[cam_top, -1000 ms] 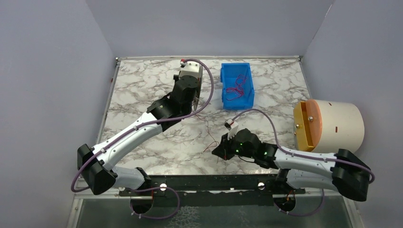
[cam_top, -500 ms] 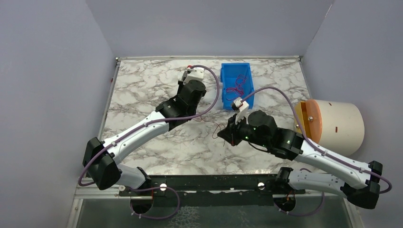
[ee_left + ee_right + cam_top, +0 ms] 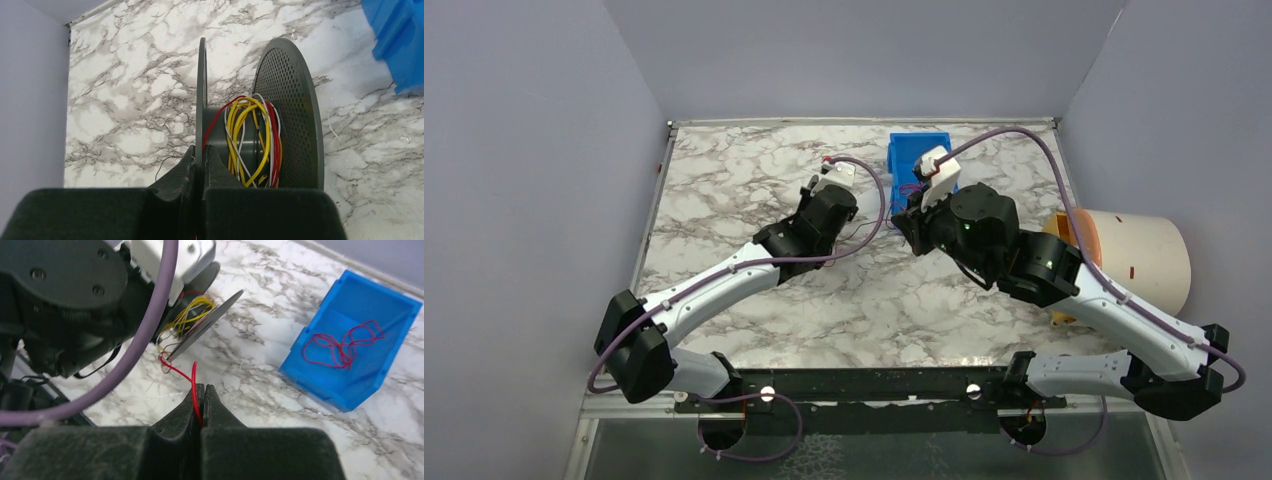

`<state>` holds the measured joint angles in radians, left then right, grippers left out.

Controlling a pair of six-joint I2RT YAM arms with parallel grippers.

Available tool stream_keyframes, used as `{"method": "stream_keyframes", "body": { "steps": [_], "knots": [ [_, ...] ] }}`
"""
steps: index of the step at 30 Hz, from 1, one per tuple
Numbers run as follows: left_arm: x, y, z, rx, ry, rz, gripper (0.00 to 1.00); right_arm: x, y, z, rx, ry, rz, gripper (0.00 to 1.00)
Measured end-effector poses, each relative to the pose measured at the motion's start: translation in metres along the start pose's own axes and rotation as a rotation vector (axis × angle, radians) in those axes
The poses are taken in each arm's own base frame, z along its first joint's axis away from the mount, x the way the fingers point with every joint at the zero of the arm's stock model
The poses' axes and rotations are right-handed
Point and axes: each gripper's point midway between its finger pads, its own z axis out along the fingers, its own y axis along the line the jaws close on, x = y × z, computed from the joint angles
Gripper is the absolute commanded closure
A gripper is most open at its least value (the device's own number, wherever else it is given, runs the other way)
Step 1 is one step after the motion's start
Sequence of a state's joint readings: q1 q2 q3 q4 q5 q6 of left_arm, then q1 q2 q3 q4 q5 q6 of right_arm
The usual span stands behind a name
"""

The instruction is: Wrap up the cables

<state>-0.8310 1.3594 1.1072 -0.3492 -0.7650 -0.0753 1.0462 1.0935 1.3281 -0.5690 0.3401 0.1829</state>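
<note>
In the left wrist view my left gripper (image 3: 201, 150) is shut on the thin left flange of a dark grey spool (image 3: 290, 115). Yellow, red and white cables (image 3: 250, 135) are wound on the spool's core. My right gripper (image 3: 200, 388) is shut on a thin red cable (image 3: 193, 374), which runs up and left towards the spool (image 3: 207, 322). In the top view the right gripper (image 3: 904, 222) hangs just right of the left wrist, close to the blue bin (image 3: 919, 150). More red cables (image 3: 345, 342) lie loose in that bin (image 3: 325, 375).
A cream drum with an orange face (image 3: 1124, 262) lies on its side at the table's right edge. Both arms' lilac hoses (image 3: 1014, 135) arch above the wrists. Grey walls enclose the marble table (image 3: 724, 170) on three sides.
My right arm has swung from the table's front up towards the blue bin, pulling the red cable with it. The left arm with the spool has shifted slightly nearer and lower.
</note>
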Motion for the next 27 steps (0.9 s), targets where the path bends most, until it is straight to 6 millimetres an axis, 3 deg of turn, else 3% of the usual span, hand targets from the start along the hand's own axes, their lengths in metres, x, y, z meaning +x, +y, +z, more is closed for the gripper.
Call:
{"method": "stream_keyframes", "body": {
  "steps": [16,19,24,27],
  "knots": [
    [0.031,-0.008,-0.016,0.106,0.039,0.021,1.00,-0.050,-0.019,0.022,0.132,-0.079,-0.086,0.99],
    [0.034,-0.009,-0.023,0.141,0.036,0.013,1.00,-0.051,-0.035,0.033,0.163,-0.075,-0.071,0.99],
    [0.035,-0.009,-0.037,0.216,0.011,-0.004,1.00,-0.049,-0.085,0.055,0.232,-0.057,-0.006,0.99],
    [0.037,-0.012,-0.046,0.273,-0.005,-0.003,1.00,-0.049,-0.101,0.067,0.239,-0.058,0.036,0.99]
  ]
}}
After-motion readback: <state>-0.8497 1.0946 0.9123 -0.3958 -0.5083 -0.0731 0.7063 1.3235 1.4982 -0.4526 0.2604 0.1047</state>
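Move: Off the right hand, which already grips the red cable, the spool lies about 15 cm ahead, 14 cm to the left and 16 cm below. The blue box's middle is some 24 cm ahead of the right hand, 4 cm to its right and 32 cm down. For the left hand, still pinching the spool's left flange, the spool's middle sits about 4 cm ahead, 5 cm right and 4 cm lower. Carrying the shut-in cable forward past the spool's right side, the right hand first climbs while advancing, then sweeps quickly out towards the box, about 12 cm in all, veering slightly right and turning clockwise. Meanwhile the left hand keeps its pinch on the flange and draws the spool back some 6 cm, sinking slightly and turning about 13 degrees clockwise. ##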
